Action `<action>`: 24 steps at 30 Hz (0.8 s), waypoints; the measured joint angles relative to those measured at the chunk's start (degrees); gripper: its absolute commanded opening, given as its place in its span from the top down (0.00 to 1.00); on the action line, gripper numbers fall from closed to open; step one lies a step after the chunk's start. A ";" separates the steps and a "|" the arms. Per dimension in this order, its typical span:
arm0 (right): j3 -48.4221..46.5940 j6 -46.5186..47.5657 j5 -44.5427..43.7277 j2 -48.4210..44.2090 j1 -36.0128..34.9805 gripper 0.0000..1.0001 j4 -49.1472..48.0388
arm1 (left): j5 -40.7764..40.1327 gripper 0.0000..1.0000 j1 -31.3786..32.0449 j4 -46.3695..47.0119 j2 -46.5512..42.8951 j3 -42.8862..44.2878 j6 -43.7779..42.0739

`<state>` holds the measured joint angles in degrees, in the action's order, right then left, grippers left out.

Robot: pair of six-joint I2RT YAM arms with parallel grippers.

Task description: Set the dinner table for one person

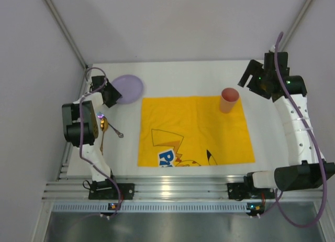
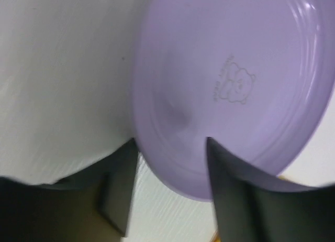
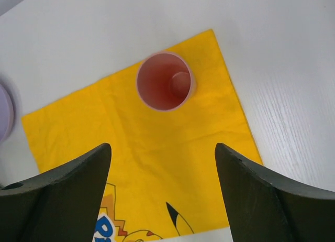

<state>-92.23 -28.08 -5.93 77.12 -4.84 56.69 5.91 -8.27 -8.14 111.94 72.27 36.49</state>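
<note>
On the white dinner table (image 1: pixel 183 74) lies a yellow cartoon-printed mat (image 1: pixel 193 132). A pink cup (image 1: pixel 229 99) stands upright on the mat's far right corner; it also shows in the right wrist view as the cup (image 3: pixel 165 81). A lilac plate (image 1: pixel 130 88) sits on the table left of the mat. My left gripper (image 1: pixel 112 94) is at its near-left rim. In the left wrist view the plate (image 2: pixel 230 69) fills the upper right of the frame, and its rim dips between the jaws of the left gripper (image 2: pixel 171 142), which stand apart. My right gripper (image 3: pixel 162 146) hovers open above the mat, clear of the cup.
Two pieces of cutlery (image 1: pixel 109 128), one gold and one silver, lie on the table left of the mat, beside the left arm. A ribbed aluminium rail (image 1: pixel 172 190) runs along the near edge. Grey walls and slanted frame bars enclose the back and sides.
</note>
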 measured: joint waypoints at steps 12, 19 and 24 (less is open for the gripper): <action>3.76 0.46 0.00 -0.59 0.00 0.23 2.95 | 5.81 1.00 -0.24 -0.50 5.60 5.95 0.59; 3.54 0.02 1.11 -1.64 0.00 0.19 2.99 | 12.44 1.00 2.60 -4.96 -3.76 3.10 -3.63; 3.19 -0.55 2.84 -4.46 0.00 0.16 3.23 | 13.66 1.00 14.16 -6.36 -14.05 -0.61 -7.30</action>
<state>-89.03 -28.62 -3.09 72.66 -4.84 59.92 19.57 5.89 -14.50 97.89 71.66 29.19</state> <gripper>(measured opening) 0.836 0.040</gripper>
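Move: The plate's middle lies about 8 cm ahead and 7 cm to the right of the left hand, some 2 cm below it, its near-left rim already between the open fingers. From that hand the silver fork is roughly 16 cm back and 3 cm left, and the yellow mat's middle some 48 cm right and 19 cm back. For the right hand, the plate is about 62 cm left, 19 cm ahead and 28 cm below. The left fingers close and pinch the plate's near-left rim while the hand slides about 2.5 cm farther forward. The hand then lifts the plate some 10 cm and swings it about 15 cm right towards the mat, drawing back around 7 cm and turning clockwise nearly 30 degrees. The empty right hand, still open, eases back about 3 cm, with a small dip down and up again. ##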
